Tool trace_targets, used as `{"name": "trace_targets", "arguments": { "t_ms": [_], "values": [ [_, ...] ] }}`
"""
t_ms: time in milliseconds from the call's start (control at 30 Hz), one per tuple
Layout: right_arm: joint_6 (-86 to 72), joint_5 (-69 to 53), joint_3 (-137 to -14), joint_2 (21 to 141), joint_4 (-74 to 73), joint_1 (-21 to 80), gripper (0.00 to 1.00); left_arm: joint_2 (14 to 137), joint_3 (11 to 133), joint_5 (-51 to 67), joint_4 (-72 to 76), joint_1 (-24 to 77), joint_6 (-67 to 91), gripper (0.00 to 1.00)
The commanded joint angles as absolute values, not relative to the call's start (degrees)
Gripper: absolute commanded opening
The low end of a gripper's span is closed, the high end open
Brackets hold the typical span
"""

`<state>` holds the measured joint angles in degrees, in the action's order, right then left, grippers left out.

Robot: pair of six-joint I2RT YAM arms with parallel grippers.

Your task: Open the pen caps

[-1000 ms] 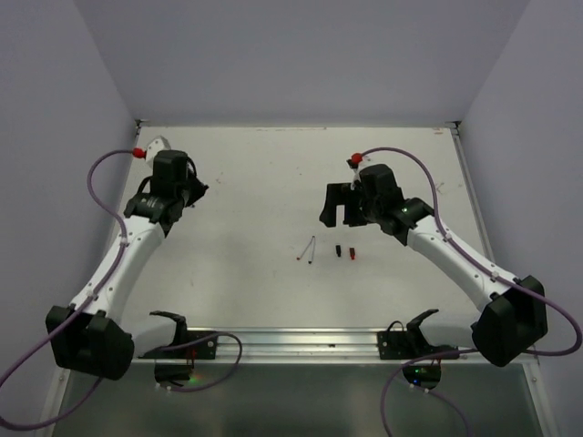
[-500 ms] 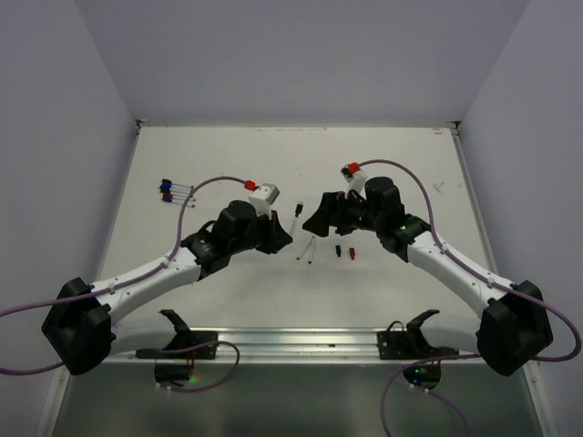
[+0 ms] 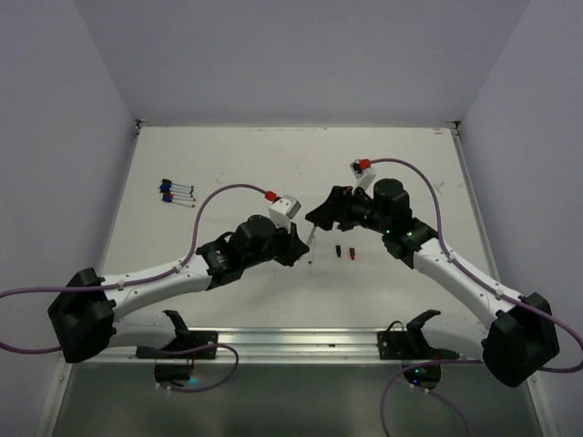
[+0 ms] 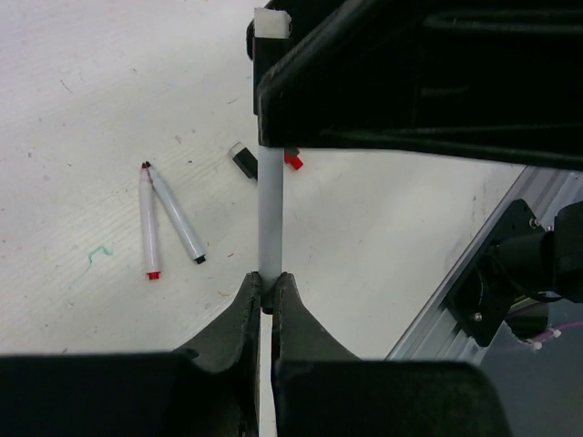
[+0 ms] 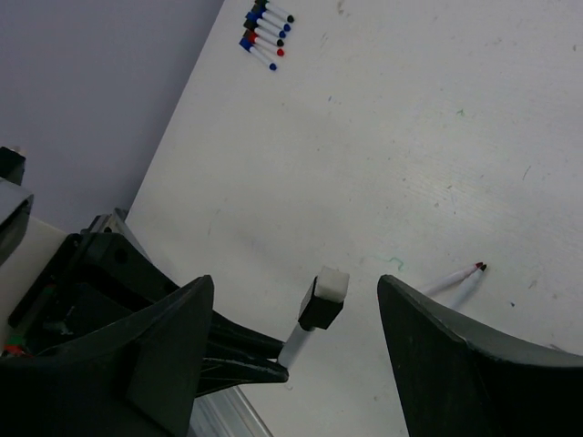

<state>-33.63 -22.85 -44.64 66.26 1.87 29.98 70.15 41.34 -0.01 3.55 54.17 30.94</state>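
My left gripper is shut on the lower end of a white-barrelled pen and holds it up off the table. Its pen cap is black with a white end block. The cap sits between the fingers of my right gripper, which is open and not touching it. From the top view the two grippers, left and right, meet at mid-table. Two uncapped pens lie on the table, with a loose black cap and a red cap nearby.
Several capped pens lie in a row at the far left of the table. The loose black cap and red cap lie just right of the grippers. A metal rail runs along the near edge.
My left arm has swung from the far-left pen row to mid-table with a pen in its grip. My right gripper has shifted left around the cap, its jaws narrowing.
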Motion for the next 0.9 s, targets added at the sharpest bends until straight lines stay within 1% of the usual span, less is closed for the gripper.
{"name": "trace_targets", "arguments": {
  "t_ms": [0, 133, 233, 567, 633, 667, 800, 867],
  "values": [
    [-35.5, -19.69, -43.86, 63.81, 6.14, 29.97, 0.72, 70.75, 43.42, -2.64, 5.71, 54.67, 31.99, 0.0],
    [-35.59, -19.51, -44.03, 64.95, 6.06, 29.97, 0.63, 71.02, 43.86, -2.55, 5.89, 54.84, 33.04, 0.0],
    [-36.3, -19.69, -43.86, 65.48, 6.76, 29.97, 0.62, 71.02, 44.21, -3.08, 5.54, 55.19, 33.22, 0.0],
    [-37.79, -19.95, -43.15, 66.1, 8.17, 30.06, 0.61, 71.45, 45.53, -3.69, 4.92, 55.55, 33.31, 0.0],
    [-38.05, -19.52, -43.07, 65.83, 8.52, 30.15, 0.6, 71.72, 45.88, -3.6, 5.01, 55.72, 33.31, 0.0],
    [-38.23, -19.51, -43.15, 65.83, 8.7, 30.06, 0.57, 72.07, 45.97, -3.6, 5.01, 55.98, 33.31, 0.0],
    [-38.93, -19.78, -43.77, 66.71, 8.44, 30.32, 0.56, 72.42, 46.49, -3.95, 4.75, 56.25, 33.31, 0.0],
    [-39.29, -18.46, -43.07, 66.27, 9.05, 30.41, 0.52, 72.68, 46.93, -4.04, 4.66, 56.42, 33.31, 0.0]
  ]
}}
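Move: Between the right hand's open fingers stands the black cap of the held pen, about 1 cm ahead, 1 cm left and 1 cm below that hand's point. From the left hand, which holds the barrel's far end, the cap is about 5 cm ahead, 2 cm right and 5 cm up. On the table 15 cm below the left hand, the two opened pens lie roughly 6 cm ahead and 1 cm right. The loose black cap lies some 20 cm below the right hand, 6 cm to its right and level with it fore and aft; the loose red cap is 4 cm farther right and 1 cm nearer. Closing its fingers from about four-fifths to roughly half open around the black cap, the right hand rises about 1 cm and sinks back, easing just under 1 cm forward. The left hand keeps its pinch on the barrel and, after a slight dip, lifts about 1 cm and shifts some 1 cm right, feeding the cap deeper between those fingers. ##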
